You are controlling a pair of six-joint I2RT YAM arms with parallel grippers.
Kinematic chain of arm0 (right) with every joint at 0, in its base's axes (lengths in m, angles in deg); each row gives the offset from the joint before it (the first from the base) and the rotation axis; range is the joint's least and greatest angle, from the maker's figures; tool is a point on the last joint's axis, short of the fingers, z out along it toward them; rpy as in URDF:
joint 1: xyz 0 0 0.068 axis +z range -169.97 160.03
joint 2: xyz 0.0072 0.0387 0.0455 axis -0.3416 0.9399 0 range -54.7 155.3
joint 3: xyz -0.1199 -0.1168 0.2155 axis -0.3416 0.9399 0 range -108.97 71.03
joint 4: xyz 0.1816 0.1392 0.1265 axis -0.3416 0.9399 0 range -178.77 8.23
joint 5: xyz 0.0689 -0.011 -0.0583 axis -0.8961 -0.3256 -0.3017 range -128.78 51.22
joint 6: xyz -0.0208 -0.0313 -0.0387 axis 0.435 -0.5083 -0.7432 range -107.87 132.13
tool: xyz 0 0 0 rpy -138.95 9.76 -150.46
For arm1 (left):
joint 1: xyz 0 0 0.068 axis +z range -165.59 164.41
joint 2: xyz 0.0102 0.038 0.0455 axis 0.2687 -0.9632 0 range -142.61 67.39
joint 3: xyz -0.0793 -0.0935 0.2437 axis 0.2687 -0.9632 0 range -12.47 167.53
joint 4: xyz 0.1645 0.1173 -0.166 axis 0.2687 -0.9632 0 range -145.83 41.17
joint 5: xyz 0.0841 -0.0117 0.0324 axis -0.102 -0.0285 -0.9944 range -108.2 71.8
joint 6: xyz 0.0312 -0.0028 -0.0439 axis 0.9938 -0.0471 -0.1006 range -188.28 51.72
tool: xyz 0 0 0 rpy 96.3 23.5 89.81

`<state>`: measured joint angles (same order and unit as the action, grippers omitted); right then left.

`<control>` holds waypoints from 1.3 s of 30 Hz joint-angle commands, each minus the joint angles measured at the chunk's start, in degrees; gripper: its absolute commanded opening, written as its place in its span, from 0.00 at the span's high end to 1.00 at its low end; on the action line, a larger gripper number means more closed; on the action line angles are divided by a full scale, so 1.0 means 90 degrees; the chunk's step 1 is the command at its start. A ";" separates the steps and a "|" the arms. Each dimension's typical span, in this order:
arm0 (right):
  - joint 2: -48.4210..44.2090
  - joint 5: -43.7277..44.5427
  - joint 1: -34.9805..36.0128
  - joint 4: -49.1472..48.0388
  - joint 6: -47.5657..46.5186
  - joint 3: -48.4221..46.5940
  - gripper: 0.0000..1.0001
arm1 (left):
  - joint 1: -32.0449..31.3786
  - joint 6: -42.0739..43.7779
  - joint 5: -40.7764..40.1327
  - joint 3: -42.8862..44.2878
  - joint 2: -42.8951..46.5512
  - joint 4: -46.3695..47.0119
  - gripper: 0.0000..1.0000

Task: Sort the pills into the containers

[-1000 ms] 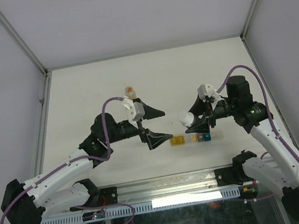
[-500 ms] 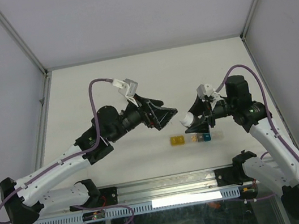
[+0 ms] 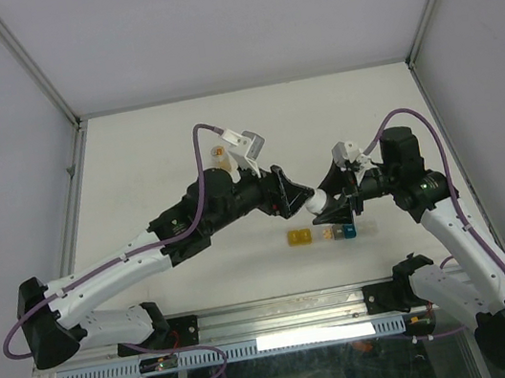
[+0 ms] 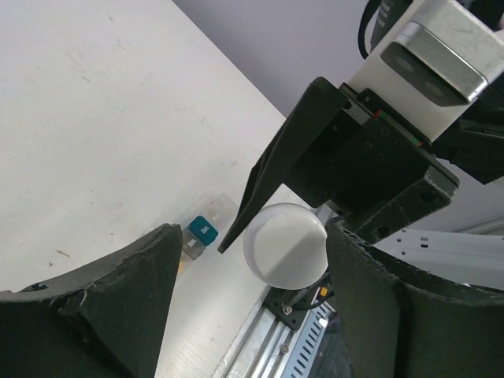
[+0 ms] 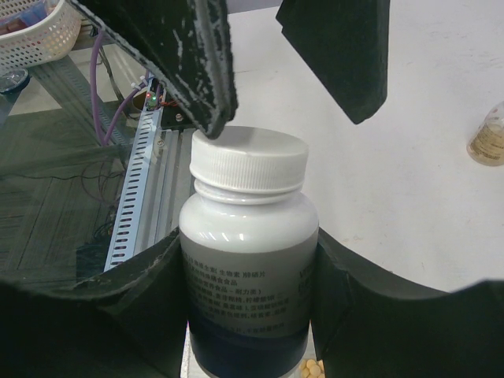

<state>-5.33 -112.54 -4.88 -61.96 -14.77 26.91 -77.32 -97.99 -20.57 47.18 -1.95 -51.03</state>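
Note:
My right gripper [image 3: 332,203] is shut on a white pill bottle [image 5: 248,268] and holds it tilted above the table, its white cap [image 3: 315,203] pointing left. My left gripper [image 3: 294,192] is open, with its fingers on either side of that cap [image 4: 285,244]; a gap shows on one side. Below the bottle, the containers [image 3: 321,235] lie on the table as a short strip, yellow at the left and teal at the right. In the left wrist view the containers [image 4: 203,232] show past the cap. A few small yellow pills [image 5: 313,368] show under the bottle.
A small round amber bottle [image 3: 219,156] stands on the table behind the left arm; it is also at the right edge of the right wrist view as the amber bottle [image 5: 488,142]. A metal rail [image 3: 283,315] runs along the near table edge. A white basket [image 5: 31,31] sits off the table.
My left arm has swung right and away from the containers, up to the bottle's cap, and its jaws have narrowed. The right arm and bottle have not moved.

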 commanded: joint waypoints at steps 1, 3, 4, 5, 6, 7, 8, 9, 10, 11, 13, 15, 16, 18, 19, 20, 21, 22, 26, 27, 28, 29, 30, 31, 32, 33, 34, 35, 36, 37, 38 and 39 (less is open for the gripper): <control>-0.0025 -0.0090 -0.0027 -0.0225 -0.0029 -0.0230 1.00 | -0.0103 -0.0114 0.0278 0.0370 -0.0034 0.0166 0.27; -0.0017 -0.0091 -0.0026 -0.0225 -0.0028 -0.0235 1.00 | -0.0113 -0.0116 0.0342 0.0395 -0.0068 0.0172 0.29; -0.0016 -0.0094 -0.0027 -0.0225 -0.0029 -0.0235 1.00 | -0.0122 -0.0130 0.0391 0.0404 -0.0085 0.0180 0.30; -0.0022 -0.0090 -0.0027 -0.0227 -0.0029 -0.0230 1.00 | -0.0123 -0.0135 0.0456 0.0416 -0.0104 0.0179 0.31; -0.0021 -0.0091 -0.0022 -0.0231 -0.0027 -0.0237 1.00 | -0.0127 -0.0149 0.0500 0.0425 -0.0112 0.0176 0.31; -0.0020 -0.0086 -0.0026 -0.0226 -0.0029 -0.0240 1.00 | -0.0132 -0.0160 0.0559 0.0431 -0.0130 0.0188 0.32; -0.0023 -0.0081 -0.0019 -0.0233 -0.0029 -0.0235 1.00 | -0.0139 -0.0169 0.0601 0.0433 -0.0149 0.0186 0.32; -0.0021 -0.0081 -0.0023 -0.0226 -0.0028 -0.0236 1.00 | -0.0142 -0.0178 0.0644 0.0439 -0.0157 0.0197 0.33; -0.0020 -0.0085 -0.0018 -0.0229 -0.0029 -0.0235 1.00 | -0.0142 -0.0193 0.0692 0.0450 -0.0174 0.0211 0.34; -0.0024 -0.0079 -0.0025 -0.0234 -0.0029 -0.0235 1.00 | -0.0150 -0.0203 0.0739 0.0451 -0.0185 0.0220 0.34; -0.0025 -0.0076 -0.0027 -0.0234 -0.0029 -0.0227 1.00 | -0.0152 -0.0226 0.0841 0.0459 -0.0218 0.0238 0.36; -0.0018 -0.0071 -0.0027 -0.0234 -0.0029 -0.0229 1.00 | -0.0152 -0.0250 0.0941 0.0461 -0.0248 0.0244 0.39; -0.0025 -0.0074 -0.0027 -0.0234 -0.0029 -0.0224 1.00 | -0.0147 -0.0260 0.0985 0.0461 -0.0263 0.0257 0.40; -0.0023 -0.0072 -0.0027 -0.0234 -0.0029 -0.0225 1.00 | -0.0151 -0.0263 0.1041 0.0458 -0.0287 0.0272 0.42; -0.0021 -0.0067 -0.0027 -0.0234 -0.0029 -0.0225 1.00 | -0.0152 -0.0263 0.1052 0.0461 -0.0293 0.0276 0.44; -0.0020 -0.0068 -0.0027 -0.0233 -0.0030 -0.0220 1.00 | -0.0153 -0.0258 0.1071 0.0465 -0.0302 0.0288 0.47; -0.0022 -0.0072 -0.0027 -0.0234 -0.0032 -0.0224 1.00 | -0.0152 -0.0262 0.1090 0.0468 -0.0308 0.0301 0.49; -0.0018 -0.0072 -0.0022 -0.0234 -0.0031 -0.0226 1.00 | -0.0158 -0.0263 0.1111 0.0479 -0.0311 0.0302 0.50; -0.0018 -0.0072 -0.0026 -0.0235 -0.0032 -0.0227 1.00 | -0.0155 -0.0263 0.1178 0.0490 -0.0341 0.0302 0.59; -0.0021 -0.0071 -0.0026 -0.0235 -0.0037 -0.0225 1.00 | -0.0161 -0.0256 0.1206 0.0490 -0.0348 0.0309 0.61; -0.0023 -0.0083 -0.0025 -0.0234 -0.0034 -0.0227 1.00 | -0.0156 -0.0253 0.1244 0.0486 -0.0356 0.0314 0.64; -0.0023 -0.0081 -0.0025 -0.0234 -0.0035 -0.0224 1.00 | -0.0159 -0.0258 0.1281 0.0475 -0.0361 0.0337 0.66; -0.0024 -0.0077 -0.0026 -0.0234 -0.0037 -0.0220 1.00 | -0.0154 -0.0255 0.1325 0.0467 -0.0367 0.0370 0.69; -0.0024 -0.0076 -0.0027 -0.0232 -0.0033 -0.0226 1.00 | -0.0153 -0.0253 0.1348 0.0443 -0.0371 0.0405 0.70; -0.0021 -0.0076 -0.0027 -0.0234 -0.0030 -0.0223 1.00 | -0.0152 -0.0243 0.1381 0.0410 -0.0351 0.0473 0.72; -0.0023 -0.0081 -0.0027 -0.0234 -0.0028 -0.0225 1.00 | -0.0155 -0.0218 0.1426 0.0357 -0.0318 0.0590 0.76; -0.0027 -0.0071 -0.0027 -0.0234 -0.0029 -0.0226 1.00 | -0.0154 -0.0207 0.1461 0.0267 -0.0264 0.0741 0.77; -0.0034 -0.0076 -0.0034 -0.0230 -0.0029 -0.0230 1.00 | -0.0150 -0.0156 0.1528 0.0159 -0.0198 0.0917 0.79; -0.0036 -0.0075 -0.0029 -0.0234 -0.0027 -0.0226 1.00 | -0.0152 -0.0087 0.1607 0.0038 -0.0130 0.1135 0.80; -0.0036 -0.0085 -0.0026 -0.0234 -0.0029 -0.0225 1.00 | -0.0147 -0.0015 0.1636 -0.0065 -0.0062 0.1292 0.83; -0.0027 -0.0082 -0.0022 -0.0234 -0.0030 -0.0224 1.00 | -0.0152 0.0071 0.1642 -0.0189 -0.0001 0.1428 0.83; -0.0031 -0.0084 -0.0026 -0.0234 -0.0038 -0.0225 1.00 | -0.0152 0.0171 0.1657 -0.0272 0.0037 0.1535 0.84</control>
<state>-5.36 -112.65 -5.01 -61.89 -14.92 26.91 -77.76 -98.67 -11.07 47.05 -4.67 -47.45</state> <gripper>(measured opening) 0.543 0.413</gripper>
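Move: The white bottle's cap is close by my left hand, only about 2 cm nearer my base, 3 cm to its right and 1 cm below. My right hand holds the bottle, with the cap roughly 4 cm above it, 3 cm to its left and 1 cm farther out. On the table some 25 cm below my left hand, the yellow box lies about 2 cm ahead and 2 cm right, the teal-lidded pill box 2 cm ahead and 12 cm right. I ease my left hand back and to the right, about 3.5 cm in all, onto the white cap, turning it some 10 degrees clockwise to line the fingers up. The fingers close on the way until they pinch the cap's rim from both sides, the grip load rising as they stop. My right hand stays still and keeps its hold on the bottle body. ##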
